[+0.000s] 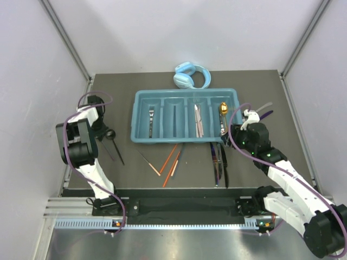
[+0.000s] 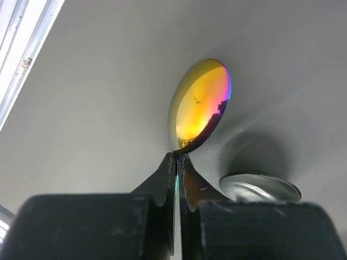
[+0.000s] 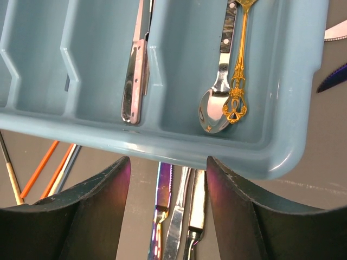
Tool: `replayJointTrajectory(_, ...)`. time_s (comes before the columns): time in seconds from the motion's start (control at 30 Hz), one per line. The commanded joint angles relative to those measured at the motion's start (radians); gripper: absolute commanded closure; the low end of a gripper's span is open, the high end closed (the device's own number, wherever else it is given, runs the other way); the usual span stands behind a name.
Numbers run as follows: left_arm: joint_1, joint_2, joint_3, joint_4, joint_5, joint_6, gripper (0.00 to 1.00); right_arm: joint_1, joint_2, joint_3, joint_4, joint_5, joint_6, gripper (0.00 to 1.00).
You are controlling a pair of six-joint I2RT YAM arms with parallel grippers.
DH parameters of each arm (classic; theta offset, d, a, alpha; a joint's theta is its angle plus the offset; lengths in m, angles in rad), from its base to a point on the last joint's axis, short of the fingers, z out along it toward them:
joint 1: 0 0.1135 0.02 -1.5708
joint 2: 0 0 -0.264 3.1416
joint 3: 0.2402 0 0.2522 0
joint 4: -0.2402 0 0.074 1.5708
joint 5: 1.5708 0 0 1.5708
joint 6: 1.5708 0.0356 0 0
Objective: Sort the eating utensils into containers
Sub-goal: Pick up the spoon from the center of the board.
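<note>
My left gripper point(image 2: 178, 158) is shut on the thin neck of an iridescent gold spoon point(image 2: 199, 105), whose bowl sticks out past the fingertips over the grey mat. From above, this gripper point(image 1: 105, 133) is at the table's left, well left of the teal tray point(image 1: 184, 93). A silver spoon bowl point(image 2: 259, 187) lies beside the right finger. My right gripper point(image 3: 168, 169) is open just outside the tray's near wall point(image 3: 190, 149), above a purple knife point(image 3: 162, 200) and two silver knives point(image 3: 190, 214). The right compartment holds an ornate gold spoon point(image 3: 238, 81) and a silver spoon point(image 3: 214, 111).
Orange chopsticks point(image 1: 171, 160) lie in front of the tray, left of the knives point(image 1: 219, 162). A fork point(image 1: 150, 116) and knives point(image 1: 198, 120) lie in other compartments. Light blue headphones point(image 1: 191, 76) sit behind the tray. A knife tip point(image 3: 332, 78) shows right of the tray.
</note>
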Motion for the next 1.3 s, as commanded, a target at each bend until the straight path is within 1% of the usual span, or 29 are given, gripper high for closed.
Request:
replayJointTrajectory(0.0,0.008,0.039,-0.022,0.011,0.133,0.006,1.00,-0.013,0.000,0.006,0.051,-0.010,-0.011,0.42)
replayJointTrajectory(0.13,0.006,0.010,-0.038,0.005,0.209,0.018,1.00,-0.014,0.001,0.000,0.054,-0.012,-0.009,0.41)
replayJointTrajectory(0.2,-0.001,-0.035,-0.053,0.004,0.245,0.021,1.00,-0.016,0.003,-0.005,0.056,-0.010,-0.009,0.41)
replayJointTrajectory(0.4,-0.009,-0.179,-0.111,-0.016,0.261,0.026,1.00,-0.017,0.018,-0.006,0.071,-0.017,-0.005,0.42)
replayJointTrajectory(0.6,-0.017,-0.300,-0.110,-0.051,0.213,0.012,1.00,-0.022,0.044,-0.008,0.088,-0.030,0.001,0.41)
replayJointTrajectory(0.83,-0.020,-0.331,-0.085,-0.070,0.244,0.011,1.00,-0.023,0.057,-0.005,0.093,-0.035,0.006,0.41)
replayJointTrajectory(1.03,-0.030,-0.320,-0.087,-0.067,0.276,0.017,1.00,-0.023,0.055,-0.008,0.093,-0.035,0.008,0.41)
replayJointTrajectory(1.13,-0.059,-0.335,-0.064,-0.079,0.276,0.018,1.00,-0.023,0.055,-0.008,0.091,-0.035,0.009,0.41)
replayJointTrajectory(1.23,-0.110,-0.342,0.010,-0.122,0.258,0.014,1.00,-0.023,0.063,-0.008,0.097,-0.036,0.009,0.42)
replayJointTrajectory(1.27,-0.139,-0.342,0.058,-0.136,0.263,0.009,1.00,-0.023,0.066,-0.003,0.096,-0.035,0.009,0.42)
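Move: The left hand, low over the board, already pinches the rainbow spoon by its neck. The silver spoon lies close by, its middle about 8 cm right and 4 cm back; a thin stick lies some 21 cm right and 10 cm back. The tray's right-hand compartment with the other spoons is roughly 55 cm right and 11 cm ahead. From the right hand the rainbow spoon is about 54 cm left, 4 cm ahead and 12 cm below. Keeping its fingers shut on the neck of the rainbow spoon, the left hand first carries it low to the right, towards the silver spoon and the tray, by about 5 cm with a slight draw back, the wrist rolling so the fingers lean less to the left. It then lifts nearly straight up by some 5 cm, pauses, and goes on a couple of centimetres farther right, the fingertips tipping a little forward as it climbs. ##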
